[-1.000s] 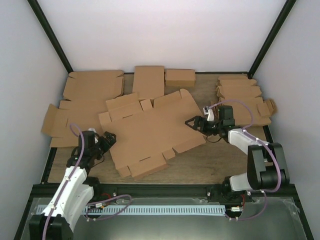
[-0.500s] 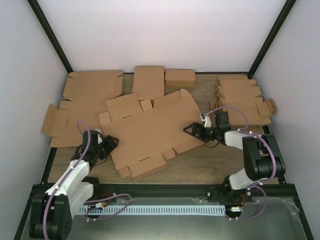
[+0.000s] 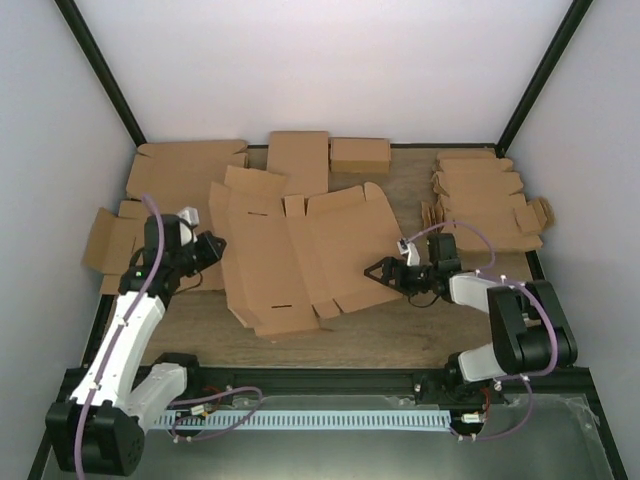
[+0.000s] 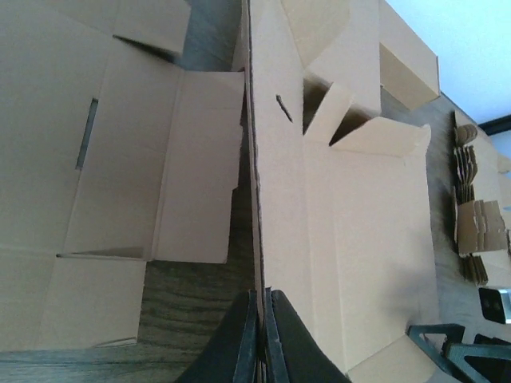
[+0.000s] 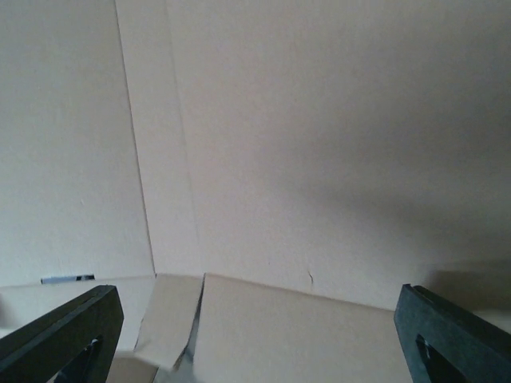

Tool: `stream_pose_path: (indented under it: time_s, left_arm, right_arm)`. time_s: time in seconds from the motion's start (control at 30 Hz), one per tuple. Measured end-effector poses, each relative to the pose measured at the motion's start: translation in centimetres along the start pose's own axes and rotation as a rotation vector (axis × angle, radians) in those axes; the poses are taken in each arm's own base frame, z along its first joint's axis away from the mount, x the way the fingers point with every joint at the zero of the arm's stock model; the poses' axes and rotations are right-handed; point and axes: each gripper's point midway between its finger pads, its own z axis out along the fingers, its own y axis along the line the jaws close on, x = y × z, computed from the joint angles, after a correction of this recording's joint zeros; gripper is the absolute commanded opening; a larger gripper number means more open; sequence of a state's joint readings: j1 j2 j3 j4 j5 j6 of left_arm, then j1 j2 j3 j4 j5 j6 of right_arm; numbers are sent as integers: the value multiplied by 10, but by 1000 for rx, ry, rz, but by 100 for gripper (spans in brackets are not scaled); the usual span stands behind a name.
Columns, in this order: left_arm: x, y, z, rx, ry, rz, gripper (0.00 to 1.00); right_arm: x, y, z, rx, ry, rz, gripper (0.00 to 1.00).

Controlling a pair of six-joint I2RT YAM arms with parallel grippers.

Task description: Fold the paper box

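Note:
The paper box (image 3: 330, 245) is a large brown die-cut blank in the middle of the table. Its left part is lifted and stands tilted, while its right part lies flat. My left gripper (image 3: 207, 250) is shut on the box's left edge. In the left wrist view that gripper (image 4: 262, 335) pinches a raised panel seen edge-on, with the box (image 4: 351, 223) stretching away to the right. My right gripper (image 3: 384, 270) is open at the box's right edge. In the right wrist view its fingertips (image 5: 64, 335) stand wide apart over the cardboard (image 5: 303, 159), holding nothing.
Flat cardboard blanks (image 3: 185, 170) lie at the back left and far left (image 3: 105, 240). A small folded box (image 3: 360, 153) and a narrow box (image 3: 297, 160) sit at the back. A stack of small notched blanks (image 3: 485, 195) lies at the right.
My left gripper has shut on the box's left edge and risen toward the back, lifting that side so the blank bends. My right gripper edged a little nearer, still open.

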State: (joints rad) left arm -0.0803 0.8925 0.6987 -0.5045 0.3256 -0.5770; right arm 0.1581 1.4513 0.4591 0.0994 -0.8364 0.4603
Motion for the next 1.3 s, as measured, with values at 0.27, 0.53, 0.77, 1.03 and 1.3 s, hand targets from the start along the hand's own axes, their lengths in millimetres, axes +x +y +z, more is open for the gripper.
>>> stream_pose_path:
  time_s: [0.27,0.53,0.77,1.03,1.3]
  left_arm:
    - [-9,-32,-13,-43,166,159,4]
    - [5,-52,-33,-73,298,373,4]
    - [47,-87,-13,-104,416,628,4]
    - [44,-134,-1,-192,279,849,4]
    - [60,-180,19,-275,105,1072,4]
  right_arm:
    - [-6,23,-21,33,-25,-45,99]
    - [-39,40,-35,84,-97,-118,99]
    - [-26,25,-24,85,-49,-61,98]
    - [-9,19,-23,77,-20,-26,98]
    - [-31,66,-51,5,-140,-66,98]
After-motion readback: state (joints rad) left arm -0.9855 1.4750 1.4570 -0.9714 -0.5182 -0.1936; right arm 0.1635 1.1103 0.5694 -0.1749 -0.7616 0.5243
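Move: Pinched shut on the raised left edge of the paper box sheet, the left hand has the sheet's middle crease about 16 cm to its right, level with it fore and aft and some 14 cm below. The flat carton lies roughly 16 cm right and 19 ahead, the spare sheets about 12 cm left and 9 ahead. From the open right hand, the sheet's right panel lies some 5 cm left and 5 ahead, 3 below. Swinging the pinched edge across towards the right hand, the left gripper first lifts about 5 cm while easing slightly back, then sweeps right to some 18 cm in all, rising again. It rolls its left side up and turns clockwise some 30 degrees, grip kept. Above the sheet the right hand, fingers still wide, rises, dips and rises again, ending about 9 cm higher. ##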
